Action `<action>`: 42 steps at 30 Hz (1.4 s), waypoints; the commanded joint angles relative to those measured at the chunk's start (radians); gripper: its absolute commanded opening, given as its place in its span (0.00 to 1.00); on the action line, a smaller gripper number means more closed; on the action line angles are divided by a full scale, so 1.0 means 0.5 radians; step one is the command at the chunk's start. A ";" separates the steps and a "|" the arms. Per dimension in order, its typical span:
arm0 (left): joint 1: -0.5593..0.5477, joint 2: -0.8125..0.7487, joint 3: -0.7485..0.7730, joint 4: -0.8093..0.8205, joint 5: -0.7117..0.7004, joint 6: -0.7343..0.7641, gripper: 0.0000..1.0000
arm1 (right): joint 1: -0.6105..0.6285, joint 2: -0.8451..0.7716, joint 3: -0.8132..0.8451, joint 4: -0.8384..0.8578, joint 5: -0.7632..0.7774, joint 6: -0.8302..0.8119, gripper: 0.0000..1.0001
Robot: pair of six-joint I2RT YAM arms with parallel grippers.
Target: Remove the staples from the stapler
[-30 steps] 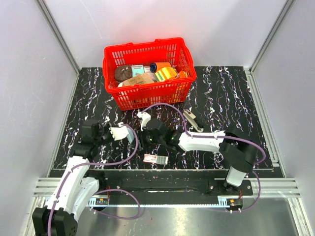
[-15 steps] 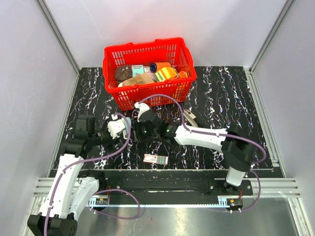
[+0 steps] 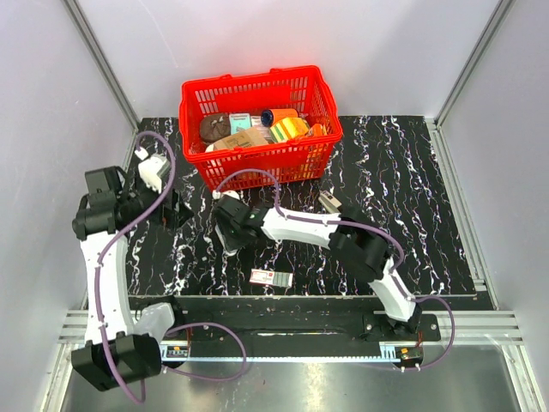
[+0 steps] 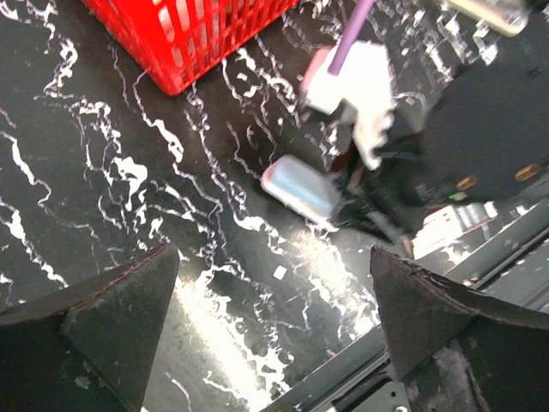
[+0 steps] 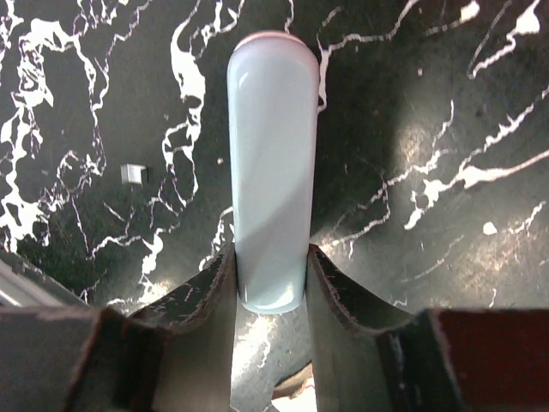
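Note:
The stapler [image 5: 270,172] is a slim pale grey-blue bar. My right gripper [image 5: 270,257] is shut on its near end, and its far end points away over the black marbled table. In the left wrist view the stapler [image 4: 300,187] sticks out of the right gripper's black body [image 4: 480,129]. One tiny grey staple piece [image 5: 132,173] lies on the table left of the stapler, and it also shows in the left wrist view [image 4: 280,273]. My left gripper [image 4: 274,343] is open and empty, off to the left [image 3: 171,209]. My right gripper [image 3: 226,233] is at centre left.
The red basket [image 3: 257,163], full of items, stands at the back, with its corner in the left wrist view [image 4: 180,34]. A flat white-and-red box [image 3: 271,277] lies near the front edge. A small beige-and-dark object [image 3: 330,204] lies right of centre.
My left arm has swung away to the far left and its gripper is now empty. My right gripper has moved left across the table with the stapler.

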 commanded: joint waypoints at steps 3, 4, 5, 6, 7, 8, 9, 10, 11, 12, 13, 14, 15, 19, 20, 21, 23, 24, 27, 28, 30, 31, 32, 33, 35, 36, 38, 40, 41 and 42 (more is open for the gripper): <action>0.025 0.119 0.279 -0.034 0.208 -0.253 0.99 | 0.078 0.267 0.485 -0.433 0.104 -0.061 0.00; 0.025 0.115 0.258 -0.012 0.165 -0.271 0.99 | 0.087 0.298 0.537 -0.457 0.095 -0.055 0.00; 0.025 0.109 0.240 -0.015 0.143 -0.268 0.99 | 0.096 0.335 0.577 -0.491 0.086 -0.046 0.00; 0.025 0.097 0.215 -0.015 0.113 -0.256 0.99 | 0.108 0.362 0.620 -0.512 0.073 -0.033 0.00; 0.029 0.082 0.191 -0.015 0.091 -0.244 0.99 | 0.115 0.387 0.642 -0.522 0.058 -0.027 0.00; 0.022 0.063 0.175 -0.006 0.070 -0.241 0.99 | 0.121 0.402 0.657 -0.519 0.040 -0.012 0.03; 0.025 0.042 0.157 -0.009 0.057 -0.232 0.99 | 0.124 0.415 0.675 -0.519 0.024 -0.003 0.09; 0.025 0.027 0.147 0.003 0.036 -0.231 0.99 | 0.130 0.427 0.694 -0.519 0.006 0.007 0.16; 0.025 0.008 0.138 0.006 0.027 -0.231 0.99 | 0.136 0.439 0.724 -0.525 0.000 0.013 0.23; 0.025 0.002 0.132 0.012 0.014 -0.235 0.99 | 0.136 0.442 0.752 -0.531 -0.016 0.016 0.34; 0.025 -0.010 0.123 0.016 0.005 -0.235 0.99 | 0.136 0.436 0.764 -0.537 -0.016 0.013 0.44; 0.025 -0.020 0.117 0.013 -0.001 -0.219 0.99 | 0.136 0.418 0.771 -0.537 -0.010 0.001 0.55; 0.022 -0.020 0.123 -0.009 -0.001 -0.195 0.99 | 0.136 0.381 0.771 -0.540 0.009 -0.015 0.65; 0.025 0.014 0.224 -0.131 -0.007 -0.143 0.99 | 0.112 0.136 0.676 -0.528 0.116 -0.128 0.87; 0.022 0.017 0.245 -0.153 -0.007 -0.139 0.99 | 0.096 0.066 0.639 -0.534 0.143 -0.144 0.89; 0.025 0.014 0.258 -0.153 -0.007 -0.146 0.99 | 0.084 0.001 0.593 -0.540 0.168 -0.159 0.92; 0.025 -0.010 0.276 -0.150 -0.010 -0.149 0.99 | 0.035 -0.127 0.498 -0.580 0.214 -0.171 0.95; 0.025 -0.023 0.291 -0.153 -0.028 -0.155 0.99 | 0.005 -0.201 0.425 -0.589 0.260 -0.180 0.96; 0.022 -0.041 0.340 -0.156 -0.038 -0.173 0.99 | -0.136 -0.511 0.131 -0.583 0.404 -0.174 0.98; 0.019 -0.041 0.359 -0.162 -0.035 -0.176 0.99 | -0.246 -0.618 0.026 -0.571 0.441 -0.168 0.99; 0.004 -0.032 0.374 -0.168 -0.016 -0.188 0.99 | -0.449 -0.805 -0.228 -0.528 0.484 -0.171 0.99; -0.020 -0.023 0.371 -0.168 -0.032 -0.201 0.99 | -0.568 -0.870 -0.318 -0.531 0.496 -0.183 0.99; -0.078 -0.004 0.371 -0.165 -0.071 -0.228 0.99 | -0.664 -0.937 -0.425 -0.519 0.524 -0.199 0.99; -0.143 0.014 0.371 -0.178 -0.141 -0.256 0.99 | -0.771 -0.984 -0.514 -0.485 0.555 -0.220 0.99; -0.290 0.026 0.341 -0.172 -0.234 -0.290 0.99 | -0.943 -1.027 -0.677 -0.430 0.591 -0.251 0.99; -0.336 0.017 0.316 -0.141 -0.252 -0.320 0.99 | -1.017 -1.030 -0.735 -0.424 0.625 -0.254 0.99; -0.428 -0.026 0.255 -0.061 -0.292 -0.378 0.99 | -1.103 -1.024 -0.830 -0.375 0.720 -0.266 0.99; -0.517 -0.050 0.203 -0.012 -0.335 -0.397 0.99 | -1.173 -1.000 -0.901 -0.304 0.751 -0.315 1.00; -0.524 -0.056 0.193 -0.003 -0.354 -0.397 0.99 | -1.207 -0.984 -0.907 -0.286 0.733 -0.334 0.99; -0.566 -0.056 0.184 -0.006 -0.363 -0.397 0.99 | -1.235 -0.972 -0.917 -0.261 0.718 -0.361 1.00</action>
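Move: The beige stapler lies about 33 cm to the right hand's right and 11 cm ahead, at nearly the same low height. The right hand still grips the light-blue stapler's near end; that stapler's middle is some 3 cm ahead and 2 cm left. The staple card is roughly 11 cm right and 10 cm back. From the raised left hand, the beige stapler lies about 44 cm right, 10 cm ahead and 18 cm down. Keeping low, the right hand shifts the light-blue stapler about 3 cm left, opens wide to let go of its near end, then rises and sweeps some 36 cm right and 12 cm forward, passing in front of the basket and turning roughly 40 degrees clockwise as it drops again, open, to just above the beige stapler's dark near end. The left hand stays wide open and empty over the table's left side, first rising a few centimetres, then easing about 4 cm right. ##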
